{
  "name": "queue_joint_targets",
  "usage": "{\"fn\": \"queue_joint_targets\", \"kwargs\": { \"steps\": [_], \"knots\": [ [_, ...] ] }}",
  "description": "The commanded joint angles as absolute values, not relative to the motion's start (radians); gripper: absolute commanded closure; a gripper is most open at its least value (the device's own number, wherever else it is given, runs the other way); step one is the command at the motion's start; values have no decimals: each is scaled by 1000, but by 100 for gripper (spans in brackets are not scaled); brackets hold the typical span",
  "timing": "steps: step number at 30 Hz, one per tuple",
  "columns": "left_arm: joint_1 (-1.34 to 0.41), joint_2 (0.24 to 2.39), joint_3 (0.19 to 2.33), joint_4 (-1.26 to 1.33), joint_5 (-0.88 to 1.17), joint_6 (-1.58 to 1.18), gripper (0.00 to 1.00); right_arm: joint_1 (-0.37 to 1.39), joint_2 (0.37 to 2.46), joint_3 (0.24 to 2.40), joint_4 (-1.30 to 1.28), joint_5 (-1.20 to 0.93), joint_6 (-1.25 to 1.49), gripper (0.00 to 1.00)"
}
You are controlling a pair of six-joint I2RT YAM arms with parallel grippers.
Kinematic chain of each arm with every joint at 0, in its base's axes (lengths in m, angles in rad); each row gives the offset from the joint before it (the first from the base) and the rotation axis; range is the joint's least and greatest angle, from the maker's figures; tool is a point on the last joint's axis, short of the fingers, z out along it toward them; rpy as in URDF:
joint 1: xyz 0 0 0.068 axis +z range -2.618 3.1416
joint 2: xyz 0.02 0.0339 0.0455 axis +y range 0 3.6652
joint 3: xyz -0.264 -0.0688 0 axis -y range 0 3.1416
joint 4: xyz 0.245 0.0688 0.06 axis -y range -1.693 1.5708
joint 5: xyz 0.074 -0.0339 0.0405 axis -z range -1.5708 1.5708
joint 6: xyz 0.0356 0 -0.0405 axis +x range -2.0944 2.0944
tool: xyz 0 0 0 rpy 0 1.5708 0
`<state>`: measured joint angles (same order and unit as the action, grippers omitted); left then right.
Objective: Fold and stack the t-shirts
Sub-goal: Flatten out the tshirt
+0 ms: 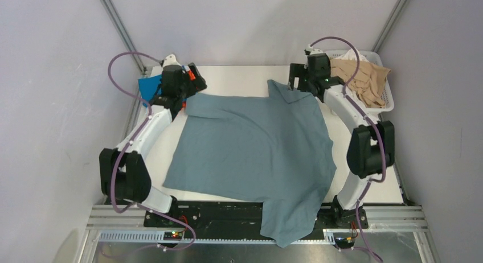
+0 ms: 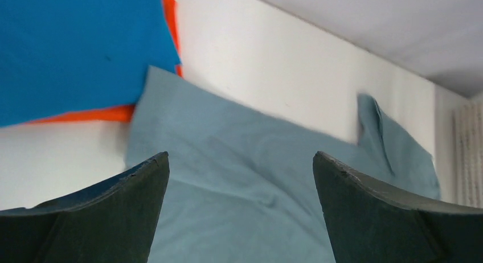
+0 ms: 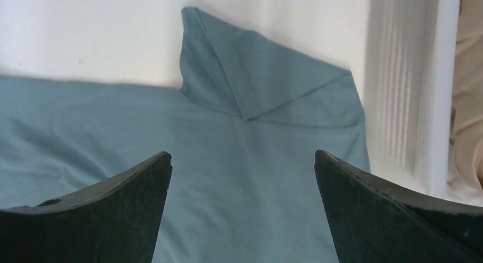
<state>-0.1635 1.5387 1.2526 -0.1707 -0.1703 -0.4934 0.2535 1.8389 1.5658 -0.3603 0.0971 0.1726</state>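
A large grey-blue t-shirt point(image 1: 256, 149) lies spread flat across the table, one sleeve hanging over the near edge and the other sleeve point(image 3: 267, 75) folded at the far right. A bright blue t-shirt point(image 2: 74, 46) lies on an orange one point(image 2: 91, 113) at the far left corner. My left gripper point(image 1: 183, 98) hangs open over the grey-blue shirt's far left corner point(image 2: 239, 183), nothing between its fingers. Open as well, my right gripper point(image 1: 297, 81) is over the far right corner point(image 3: 245, 183), holding nothing.
A white slatted basket point(image 1: 387, 101) with beige and white garments point(image 1: 364, 78) stands at the far right; its wall point(image 3: 410, 92) is close to my right gripper. Grey walls enclose the table point(image 1: 239, 81) on three sides.
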Motion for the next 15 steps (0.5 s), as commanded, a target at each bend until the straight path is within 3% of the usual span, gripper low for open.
{"fn": "queue_joint_targets", "kwargs": {
  "steps": [1,9,15],
  "knots": [
    [-211,1487,1084,-181,-32,-551,0,259,1774,1455,-364,-47,134,1],
    [-300,1434,858,-180,-55,-616,0,395,1986,1617,-451,219,-281,1],
    [-303,1400,725,-177,-123,-654,0,383,2145,1796,-523,294,-289,4]
  ]
}}
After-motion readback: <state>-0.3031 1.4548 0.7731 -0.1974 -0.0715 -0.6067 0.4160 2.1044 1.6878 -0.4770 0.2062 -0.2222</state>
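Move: The t-shirt lies spread flat below both open hands; the middle of its left half is about 18 cm back from the left hand, 5 cm to its right and 21 cm below. Its far left corner is some 6 cm ahead and 4 cm left of that hand, the blue stack 7 cm ahead and 12 cm left. For the right hand, the folded sleeve flap is roughly 3 cm ahead, 6 cm left and 17 cm below; the laundry basket is 7 cm ahead and 23 cm right. Over the t-shirt's left half the left hand sweeps down about 17 cm and back about 14, drifting right and tipping its open fingers some 25 degrees further down. The right hand eases back a couple of centimetres, then sinks about 10 cm while shifting 5 cm left towards the folded sleeve flap, turning counter-clockwise with its left side dipping, fingers still wide. No touch can be seen. ##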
